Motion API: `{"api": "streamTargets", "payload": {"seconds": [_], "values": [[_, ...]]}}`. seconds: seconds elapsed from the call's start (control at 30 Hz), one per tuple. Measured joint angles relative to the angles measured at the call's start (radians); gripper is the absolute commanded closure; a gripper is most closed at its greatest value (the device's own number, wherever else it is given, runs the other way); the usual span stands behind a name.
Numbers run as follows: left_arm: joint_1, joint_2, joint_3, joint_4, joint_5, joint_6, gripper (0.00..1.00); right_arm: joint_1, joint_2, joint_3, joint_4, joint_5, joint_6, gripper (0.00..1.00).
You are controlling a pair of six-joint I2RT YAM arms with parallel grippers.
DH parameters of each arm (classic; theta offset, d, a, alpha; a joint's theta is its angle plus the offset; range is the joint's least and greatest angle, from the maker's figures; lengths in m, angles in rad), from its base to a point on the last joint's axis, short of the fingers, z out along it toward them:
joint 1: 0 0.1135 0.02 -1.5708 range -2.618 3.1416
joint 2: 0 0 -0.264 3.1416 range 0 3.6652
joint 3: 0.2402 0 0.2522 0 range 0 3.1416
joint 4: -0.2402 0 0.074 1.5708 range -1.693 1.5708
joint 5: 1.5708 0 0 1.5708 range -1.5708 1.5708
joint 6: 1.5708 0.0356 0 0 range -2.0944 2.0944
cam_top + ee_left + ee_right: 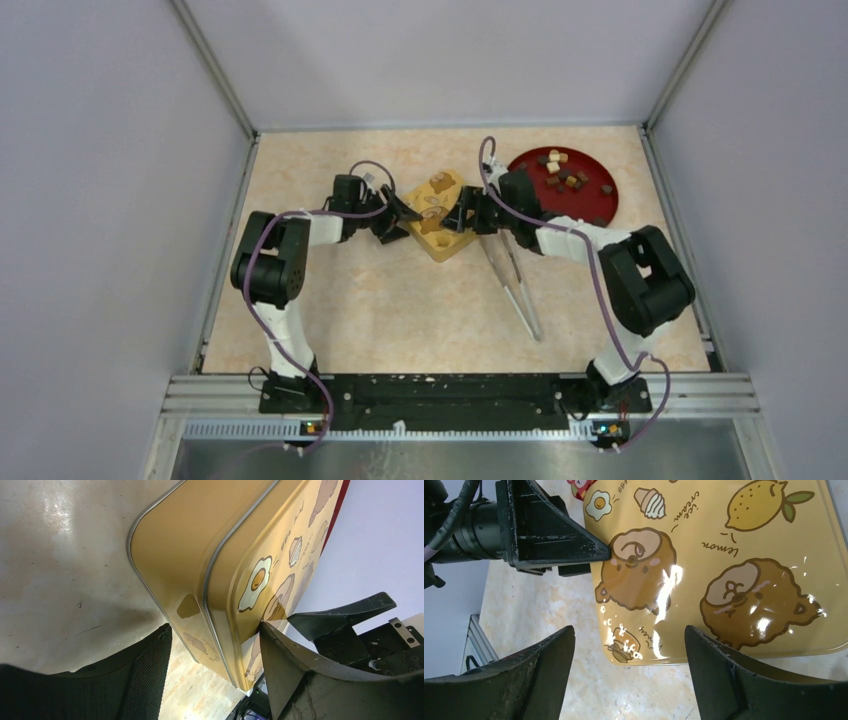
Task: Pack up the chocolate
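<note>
The chocolate (560,172) is a scatter of tiny brown and pale lumps on a dark red plate (603,207) at the back right. A square yellow tin (440,242) with its cartoon-printed lid (704,545) on lies mid-table. My left gripper (400,215) (215,627) straddles the tin's (175,540) left corner. One finger (559,545) touches the lid's top. The mesh-padded finger (145,675) stands apart from the tin's side. My right gripper (468,213) (629,628) is open just off the tin's right corner, holding nothing.
Metal tongs (515,285) lie on the table in front of the tin, pointing toward the near edge. A small red-and-white patch (576,487) peeks past the lid's far edge. Grey walls close in the table on both sides and at the back.
</note>
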Motion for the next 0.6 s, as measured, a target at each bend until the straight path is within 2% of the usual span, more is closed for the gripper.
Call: {"api": "streamTargets", "payload": {"seconds": [0.2, 0.4, 0.6], "values": [[0.0, 0.0, 0.0, -0.004, 0.0, 0.013, 0.3, 0.022, -0.033, 0.009, -0.06, 0.01, 0.005, 0.2], [0.0, 0.0, 0.008, -0.019, 0.0, 0.023, 0.3, 0.102, -0.095, 0.091, -0.083, 0.058, -0.007, 0.19], [0.0, -0.026, 0.029, -0.112, -0.003, 0.053, 0.25, 0.098, -0.006, 0.219, -0.09, 0.111, -0.005, 0.19]]}}
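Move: My right hand is low at the near corner of the lidded chocolate box, open. The lid's middle lies about 6 cm ahead, 1 cm to the left and 4 cm below. The tongs' middle is some 12 cm back and 11 cm to the right; the red tray is roughly 11 cm ahead and 21 cm to the right, both about 10 cm below. From my left hand, the lid's middle is some 8 cm to the right, 2 cm ahead and about level. I bring my right hand up off the lid's near corner, edging back a little at first, then rising about 8 cm and shifting some 4 cm left over the lid before swinging forward about 3 cm at the end. Its fingers stay open and tip up slightly. My left hand stays at the lid's left corner, open, with one finger over the rim. ##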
